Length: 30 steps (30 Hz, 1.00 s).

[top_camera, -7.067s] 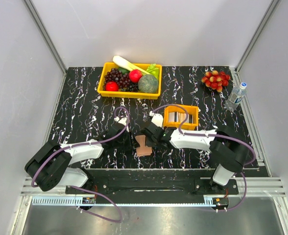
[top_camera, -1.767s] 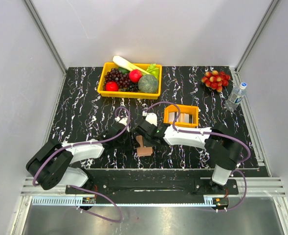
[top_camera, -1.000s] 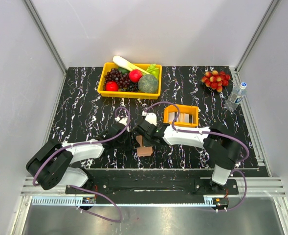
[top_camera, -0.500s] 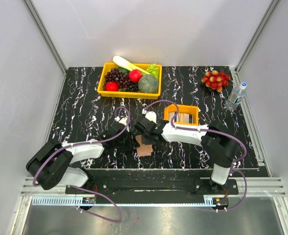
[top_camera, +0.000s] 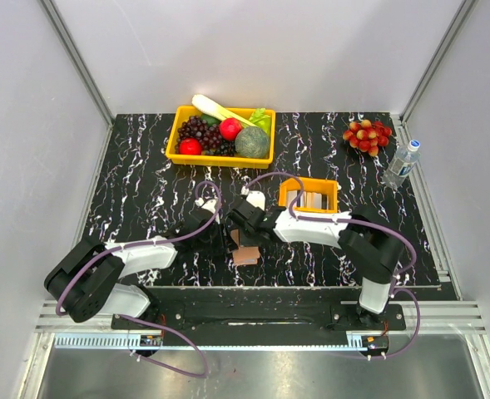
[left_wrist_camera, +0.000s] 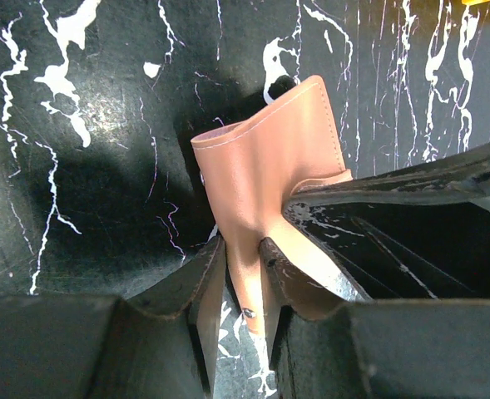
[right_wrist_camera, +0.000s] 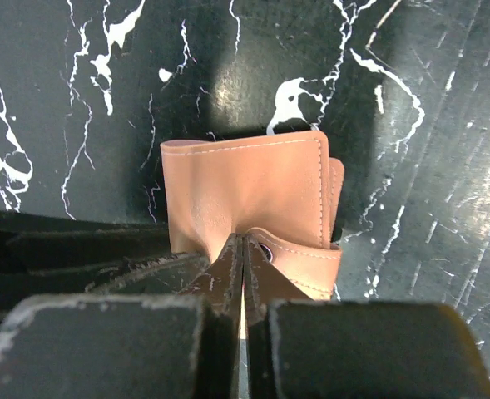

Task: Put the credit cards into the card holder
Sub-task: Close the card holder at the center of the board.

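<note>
The tan card holder (top_camera: pixel 245 256) lies near the table's front edge, between my two grippers. My left gripper (left_wrist_camera: pixel 243 243) is shut on its near edge, and the leather (left_wrist_camera: pixel 269 158) bulges up beyond the fingers. My right gripper (right_wrist_camera: pixel 243 246) is shut, with its tips pressed into the card holder (right_wrist_camera: pixel 245 183) beside the snap tab. No credit card shows between its fingers. Credit cards (top_camera: pixel 311 200) stand in the small orange tray (top_camera: pixel 309 182) behind the right arm. From above, the right gripper (top_camera: pixel 238 232) sits just right of the left gripper (top_camera: pixel 220 241).
A yellow bin of fruit (top_camera: pixel 221 133) stands at the back, left of centre. A bunch of red fruit (top_camera: pixel 367 135) and a water bottle (top_camera: pixel 402 164) are at the back right. The right arm's forearm crosses in front of the orange tray.
The right gripper has edged a little to the left over the card holder, closer to the left gripper. The left arm has stayed still with its grip.
</note>
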Motion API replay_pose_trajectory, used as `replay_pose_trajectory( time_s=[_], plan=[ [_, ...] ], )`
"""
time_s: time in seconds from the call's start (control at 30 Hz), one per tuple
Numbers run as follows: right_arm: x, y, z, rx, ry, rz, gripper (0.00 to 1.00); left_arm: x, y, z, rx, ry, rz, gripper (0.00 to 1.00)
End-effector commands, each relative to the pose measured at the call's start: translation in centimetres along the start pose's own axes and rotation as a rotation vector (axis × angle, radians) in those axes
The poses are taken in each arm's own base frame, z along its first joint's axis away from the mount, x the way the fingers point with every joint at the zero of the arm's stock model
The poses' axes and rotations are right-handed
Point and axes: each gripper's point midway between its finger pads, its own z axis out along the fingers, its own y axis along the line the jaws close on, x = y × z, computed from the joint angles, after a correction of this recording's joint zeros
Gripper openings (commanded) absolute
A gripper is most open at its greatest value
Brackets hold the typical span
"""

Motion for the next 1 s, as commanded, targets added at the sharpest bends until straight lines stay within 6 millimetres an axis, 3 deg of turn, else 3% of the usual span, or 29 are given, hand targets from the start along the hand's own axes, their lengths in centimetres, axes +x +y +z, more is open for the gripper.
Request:
replay_pose_trajectory(
  time_s=[0.0, 0.13, 0.23, 0.37, 0.5, 0.57, 0.63, 0.77, 0.87, 0.97],
  plan=[
    [6.8, -6.9, 4.9, 0.229, 0.182, -0.052, 0.0, 0.4, -0.4, 0.0, 0.025, 0.023, 0.022, 0.27],
    [7.8, -8.3, 5.4, 0.271, 0.203, -0.055, 0.0, 0.5, -0.3, -0.1, 0.022, 0.02, 0.017, 0.27],
    [7.7, -7.8, 5.3, 0.241, 0.193, -0.054, 0.0, 0.5, -0.2, -0.1, 0.02, 0.02, 0.015, 0.27],
    [3.8, -4.2, 3.5, 0.112, 0.093, -0.073, 0.01, 0.3, -0.1, -0.1, 0.007, 0.017, 0.021, 0.27],
    [-1.6, 0.1, -0.1, -0.043, -0.044, -0.078, 0.18, -0.3, -0.3, -0.5, 0.002, -0.006, 0.025, 0.31],
    [-3.7, 1.5, -2.2, -0.119, -0.108, -0.071, 0.23, -0.7, -0.4, -0.6, -0.001, -0.02, 0.026, 0.35],
    [-5.3, 2.2, -4.0, -0.179, -0.171, -0.046, 0.35, -1.1, -0.6, -0.9, 0.001, -0.039, 0.027, 0.39],
    [-6.3, 0.4, -5.6, -0.174, -0.229, 0.012, 0.45, -1.8, -0.7, -1.5, -0.002, -0.075, 0.032, 0.5],
    [-5.7, -1.7, -5.9, -0.148, -0.235, 0.062, 0.48, -2.4, -0.8, -1.9, -0.005, -0.102, 0.034, 0.52],
    [-4.5, -3.5, -5.2, -0.126, -0.207, 0.099, 0.53, -2.7, -0.8, -2.0, -0.019, -0.104, 0.039, 0.61]
  ],
)
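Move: My closed right fingertips are on the card holder's strap at the snap; the holder's middle is about 1 cm back from them and 1 cm below. My left fingers are around the holder's left edge, its middle about 3 cm to that hand's right, 1 cm back and 1 cm down. From my right hand, the orange tray is roughly 11 cm ahead and 16 cm right, and the produce basket some 26 cm ahead and 5 cm left. With my right fingers still shut, I press the strap down about 1 cm at the snap, edging slightly left, and hold there briefly. Then I come off it, opening the fingers halfway as I rise nearly 8 cm and swing right and a little forward towards the orange tray. My left hand steadies the holder's left edge, then spreads its fingers to release it and rises slightly. ##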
